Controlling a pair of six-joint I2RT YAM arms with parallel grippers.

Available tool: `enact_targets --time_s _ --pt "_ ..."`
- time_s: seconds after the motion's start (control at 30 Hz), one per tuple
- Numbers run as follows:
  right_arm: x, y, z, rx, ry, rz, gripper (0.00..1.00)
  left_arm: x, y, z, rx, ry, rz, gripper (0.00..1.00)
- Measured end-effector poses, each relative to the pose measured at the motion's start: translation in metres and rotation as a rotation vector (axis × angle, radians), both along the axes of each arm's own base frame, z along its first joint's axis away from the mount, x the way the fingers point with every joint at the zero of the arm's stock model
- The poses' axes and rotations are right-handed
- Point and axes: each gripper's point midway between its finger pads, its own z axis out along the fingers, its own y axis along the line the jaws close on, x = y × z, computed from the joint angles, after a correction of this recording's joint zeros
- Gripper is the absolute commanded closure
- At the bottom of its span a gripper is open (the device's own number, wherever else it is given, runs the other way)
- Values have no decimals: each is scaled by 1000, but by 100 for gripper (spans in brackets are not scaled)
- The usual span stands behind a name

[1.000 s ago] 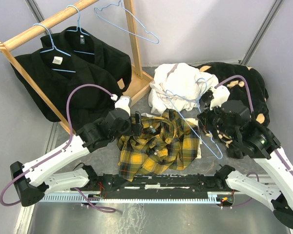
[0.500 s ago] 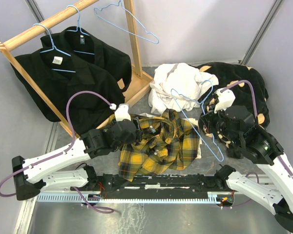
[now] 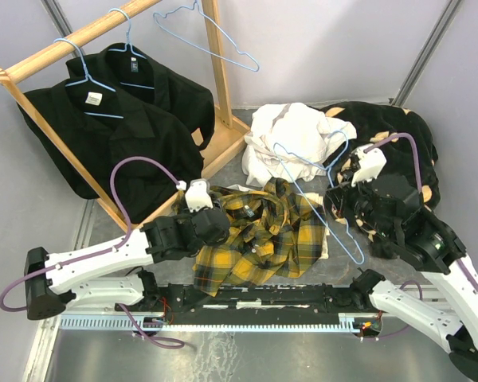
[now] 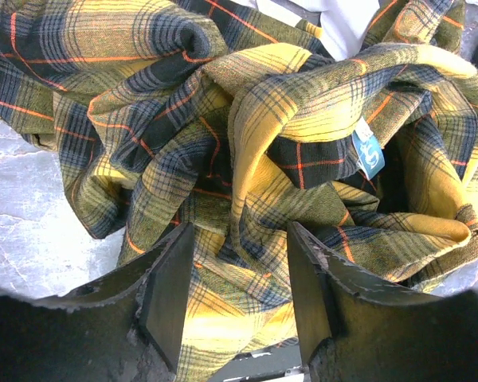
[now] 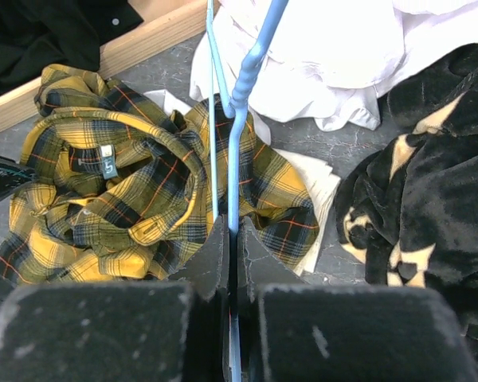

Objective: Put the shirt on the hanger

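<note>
The yellow-and-black plaid shirt (image 3: 259, 235) lies crumpled on the grey table between the arms, collar and blue label (image 4: 368, 153) facing up. My left gripper (image 3: 213, 225) is low at its left edge. In the left wrist view its jaws (image 4: 239, 243) stand apart with a fold of plaid cloth between them, not visibly pinched. My right gripper (image 5: 232, 227) is shut on the light-blue wire hanger (image 5: 233, 163). It holds the hanger (image 3: 344, 240) slanted over the shirt's right side, hook end toward the white cloth.
A wooden rack (image 3: 220, 79) stands at the back left with two black shirts (image 3: 111, 131) on hangers and a spare blue hanger (image 3: 209, 33). A cream-white shirt (image 3: 291, 139) and a black-and-cream fleece (image 3: 402, 135) lie behind. A metal rail runs along the near edge.
My left gripper has come down and back toward the shirt's left edge, and its jaws have narrowed around the cloth. The right arm has shifted slightly right with the hanger.
</note>
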Motion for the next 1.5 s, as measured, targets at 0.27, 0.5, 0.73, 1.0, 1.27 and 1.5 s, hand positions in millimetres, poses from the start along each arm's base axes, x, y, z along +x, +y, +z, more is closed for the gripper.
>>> enact_targets --time_s 0.27,0.5,0.73,1.0,1.27,1.5 --pt "-9 -7 11 71 -64 -10 100 2 -3 -10 -5 3 13 75" --pt "-10 -11 25 101 -114 -24 100 4 4 -7 -3 -22 34 97" --pt "-19 -9 36 66 -134 51 100 18 19 15 47 -65 54 97" --pt "-45 -20 56 -13 -180 162 100 37 31 49 97 -119 20 97" --pt "-74 -17 62 -28 -182 304 100 42 31 78 123 -160 -40 97" --pt "-93 -3 47 -35 -111 442 100 43 33 88 137 -176 -57 94"
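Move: The left hand is half open just over the shirt's raised collar edge, which lies about 1 cm ahead and 2 cm below. The shirt's label is some 3 cm ahead and 5 cm right, and the white cloth pile about 18 cm ahead, 14 cm right. The right hand, holding the hanger, has that collar edge roughly 25 cm to its left, 2 cm back and 15 cm below, and the white cloth pile some 15 cm ahead, 8 cm left. Down about 1 cm, the left fingers close on the yellow fold of the collar edge, then draw it upward some 9 cm while going forward and left. The right hand keeps its grip on the hanger, rises, then pulls back about 9 cm and turns some 25 degrees counter-clockwise, sinking slightly at the end and swinging the hanger's far end leftward over the shirt. ##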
